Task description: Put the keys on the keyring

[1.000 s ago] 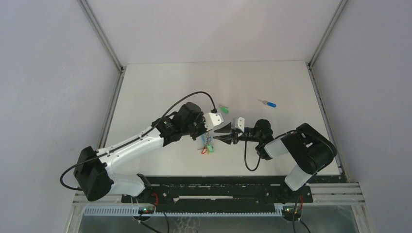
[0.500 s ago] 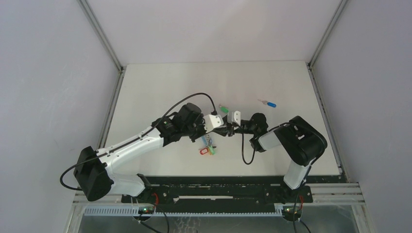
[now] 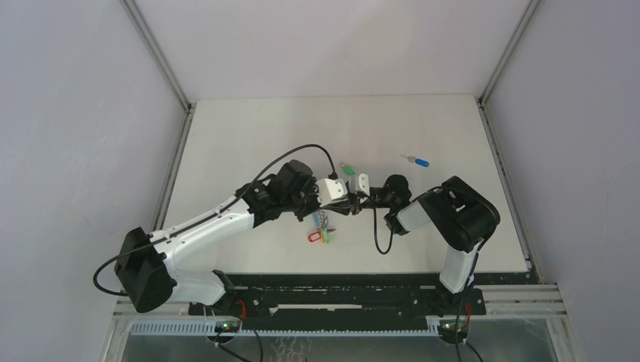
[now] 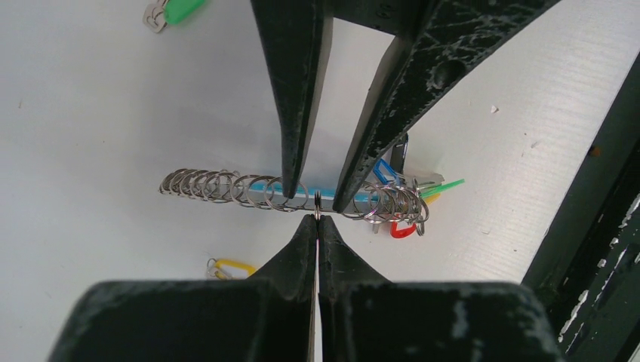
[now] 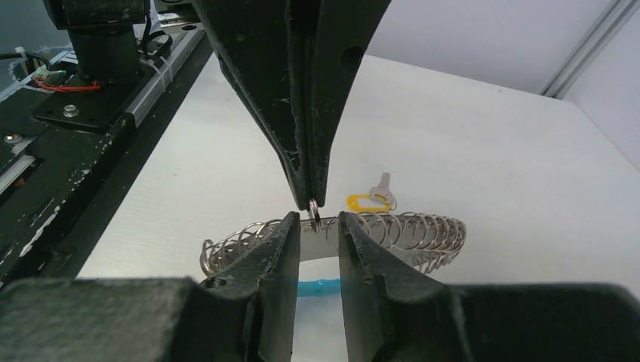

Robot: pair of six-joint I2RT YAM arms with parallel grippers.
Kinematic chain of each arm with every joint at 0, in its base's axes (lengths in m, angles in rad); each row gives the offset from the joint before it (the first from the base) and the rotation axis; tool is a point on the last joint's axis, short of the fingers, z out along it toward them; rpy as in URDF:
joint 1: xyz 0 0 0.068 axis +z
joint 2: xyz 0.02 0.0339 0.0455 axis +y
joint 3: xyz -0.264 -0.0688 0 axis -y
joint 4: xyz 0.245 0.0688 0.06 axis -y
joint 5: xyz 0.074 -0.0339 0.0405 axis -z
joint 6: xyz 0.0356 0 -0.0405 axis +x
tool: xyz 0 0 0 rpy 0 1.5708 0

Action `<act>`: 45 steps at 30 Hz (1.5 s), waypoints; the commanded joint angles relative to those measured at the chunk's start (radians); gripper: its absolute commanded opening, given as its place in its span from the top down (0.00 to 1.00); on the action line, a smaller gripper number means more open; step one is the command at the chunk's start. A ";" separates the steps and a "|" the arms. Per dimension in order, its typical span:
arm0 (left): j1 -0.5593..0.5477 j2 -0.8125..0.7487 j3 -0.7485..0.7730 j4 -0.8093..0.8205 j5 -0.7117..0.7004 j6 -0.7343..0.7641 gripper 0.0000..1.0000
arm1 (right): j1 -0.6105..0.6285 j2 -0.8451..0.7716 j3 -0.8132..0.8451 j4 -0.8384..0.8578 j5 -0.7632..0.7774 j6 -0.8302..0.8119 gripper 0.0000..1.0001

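Observation:
The keyring (image 4: 226,186) is a silver band strung with several small wire rings, with a turquoise sleeve (image 5: 321,288) and red (image 4: 400,230) and green tags. It hangs just above the table (image 3: 249,136) centre. My left gripper (image 4: 318,217) is shut on one small ring of it. My right gripper (image 5: 317,225) faces it, open, one fingertip (image 5: 289,226) on each side of that small ring, with the band crossing the gap. A green key (image 3: 347,170), a blue key (image 3: 416,160) and a yellow key (image 5: 370,200) lie loose on the table.
Both arms meet mid-table (image 3: 351,202), wrists close together. The black base rail (image 5: 83,113) runs along the near edge. Grey walls and metal posts enclose the table on three sides.
My right gripper has moved left to meet the left gripper, and its fingers now straddle the held ring. The keyring and its tags have shifted a little. The left arm has hardly moved.

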 commanded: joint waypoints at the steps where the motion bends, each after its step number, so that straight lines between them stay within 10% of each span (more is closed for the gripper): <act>1: 0.003 -0.027 0.037 0.012 0.035 0.025 1.00 | 0.010 0.012 0.035 0.043 -0.016 0.019 0.75; 25: 0.003 -0.052 -0.004 0.069 0.010 -0.007 0.95 | 0.018 0.030 0.053 0.059 -0.059 0.087 1.00; 45: 0.167 -0.385 -0.775 1.164 0.232 -0.255 0.68 | 0.013 0.019 0.041 0.073 -0.044 0.135 1.00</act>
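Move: My left fingers are shut on one ring at the top of the keyring. For my right hand that ring is about 1 cm back and 1 cm left, level with its open tips. From my left hand, the keyring's loop hangs some 5 cm straight below, and its coloured keys about 7 cm back and 7 cm down. The yellow key lies about 4 cm ahead, 13 cm left; the green key 12 cm ahead, 7 cm right, both some 12 cm below. I shut my right fingers on the ring while that hand eases back about 1 cm and a touch left, my left hand drawing back slowly with it. Then I open my left fingers partway, let go, and take that hand left and down, some 3.5 cm each way, away from the ring, swinging its fingers up nearly 30 degrees towards level, pointing right. My right hand keeps its pinch. ##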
